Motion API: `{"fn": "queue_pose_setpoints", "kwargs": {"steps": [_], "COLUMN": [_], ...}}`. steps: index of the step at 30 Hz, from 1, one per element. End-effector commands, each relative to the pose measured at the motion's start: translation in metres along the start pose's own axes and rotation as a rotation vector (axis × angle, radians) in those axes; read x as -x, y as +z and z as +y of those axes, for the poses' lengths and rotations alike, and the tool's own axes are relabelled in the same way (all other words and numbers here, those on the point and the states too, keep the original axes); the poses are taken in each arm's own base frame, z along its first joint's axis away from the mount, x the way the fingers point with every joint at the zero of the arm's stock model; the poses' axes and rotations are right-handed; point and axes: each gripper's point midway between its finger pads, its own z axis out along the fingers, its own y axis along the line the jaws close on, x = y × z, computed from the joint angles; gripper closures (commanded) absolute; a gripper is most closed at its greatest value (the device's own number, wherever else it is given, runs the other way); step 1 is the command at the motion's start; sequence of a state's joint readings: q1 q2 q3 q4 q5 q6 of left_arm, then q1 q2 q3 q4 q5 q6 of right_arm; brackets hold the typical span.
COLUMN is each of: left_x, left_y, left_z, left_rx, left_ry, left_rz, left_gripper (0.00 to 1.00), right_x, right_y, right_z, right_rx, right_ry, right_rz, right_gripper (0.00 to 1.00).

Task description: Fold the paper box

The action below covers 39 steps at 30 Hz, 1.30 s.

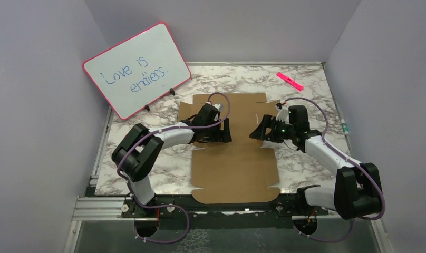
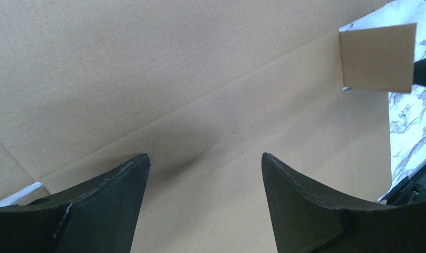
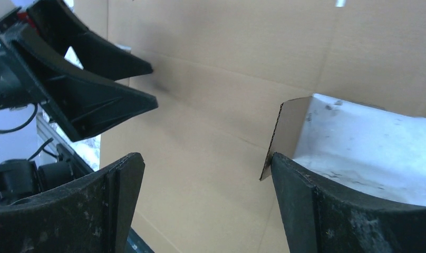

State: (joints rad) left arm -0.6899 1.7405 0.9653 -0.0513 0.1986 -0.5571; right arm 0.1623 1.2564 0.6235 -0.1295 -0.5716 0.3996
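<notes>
The paper box (image 1: pixel 234 163) is a flat brown die-cut sheet lying on the marble table. My left gripper (image 1: pixel 228 134) hovers open over the sheet's left-centre, and only bare cardboard (image 2: pixel 200 95) shows between its fingers (image 2: pixel 116 205). My right gripper (image 1: pixel 257 138) faces it from the right, also open. In the right wrist view a small side flap (image 3: pixel 291 126) stands raised, its cut edge right at the inner tip of the right-hand finger (image 3: pixel 327 211). That same flap (image 2: pixel 377 58) shows upright in the left wrist view. The left gripper (image 3: pixel 153 87) appears across the sheet (image 3: pixel 211 137).
A pink-framed whiteboard (image 1: pixel 137 68) leans at the back left. A pink marker (image 1: pixel 289 81) lies at the back right on the marble table (image 1: pixel 311 100). Grey walls close in three sides. A metal rail (image 1: pixel 105 206) runs along the near edge.
</notes>
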Motion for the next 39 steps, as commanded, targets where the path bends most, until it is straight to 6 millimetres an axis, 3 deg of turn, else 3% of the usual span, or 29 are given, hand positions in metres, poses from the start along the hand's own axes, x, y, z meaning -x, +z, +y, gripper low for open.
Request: {"fn": "queue_pose_setpoints", "kwargs": {"steps": [1, 8, 12, 15, 21, 26, 31, 36, 39], "left_x": [-0.030, -0.030, -0.019, 0.002, 0.069, 0.117, 0.157, 0.187, 0.196], "left_y": [0.012, 0.009, 0.000, -0.012, -0.045, -0.059, -0.060, -0.048, -0.029], "left_z": [0.011, 0.007, 0.001, -0.001, 0.005, 0.031, 0.068, 0.101, 0.120], "left_rx": [0.016, -0.004, -0.011, 0.004, 0.036, 0.051, 0.085, 0.098, 0.112], "left_ry": [-0.021, -0.026, -0.012, 0.006, 0.004, -0.057, -0.114, -0.160, -0.175], "left_rz": [0.080, 0.074, 0.051, -0.003, -0.168, -0.252, -0.299, -0.303, -0.274], "left_gripper": [0.20, 0.20, 0.20, 0.19, 0.17, 0.17, 0.17, 0.16, 0.16], "right_x": [-0.010, -0.025, -0.010, 0.013, 0.056, 0.080, 0.103, 0.121, 0.123], "right_y": [0.006, 0.020, 0.015, 0.006, 0.002, 0.018, 0.042, 0.067, 0.086], "right_z": [0.023, 0.012, 0.011, 0.011, 0.026, 0.038, 0.044, 0.044, 0.038], "right_rx": [0.072, 0.022, -0.024, -0.081, -0.083, -0.029, 0.017, 0.040, 0.048], "right_ry": [-0.017, -0.012, -0.063, -0.115, -0.175, -0.187, -0.185, -0.187, -0.179], "right_rz": [0.051, 0.077, 0.044, -0.019, -0.131, -0.155, -0.173, -0.184, -0.169], "right_gripper": [0.05, 0.05, 0.05, 0.04, 0.03, 0.03, 0.03, 0.03, 0.03]}}
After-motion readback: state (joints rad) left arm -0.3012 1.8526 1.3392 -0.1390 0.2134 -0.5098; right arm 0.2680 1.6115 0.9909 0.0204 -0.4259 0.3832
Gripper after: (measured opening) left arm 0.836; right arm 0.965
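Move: The far flap's left end is the left hand's mark, about 19 cm ahead, 11 cm to its left and barely below it; a slit lies some 10 cm ahead and 9 cm left. From the right hand, the far flap's right end is roughly 18 cm ahead, 2 cm right and 6 cm lower. The small raised flap is about 2 cm back, 4 cm right and 3 cm below the right hand, and another slit is 9 cm straight ahead and 6 cm down. Sideways first, the right hand nudges the small raised flap about 2.5 cm left with one open finger, then backs off it and arcs up and forward some 12 cm over the far panel, sinking again. The left hand stays low by the spine until then, then sweeps forward about 18 cm, left 10 and up towards the far flap, turning some 20 degrees counter-clockwise. Both grippers stay wide open. ##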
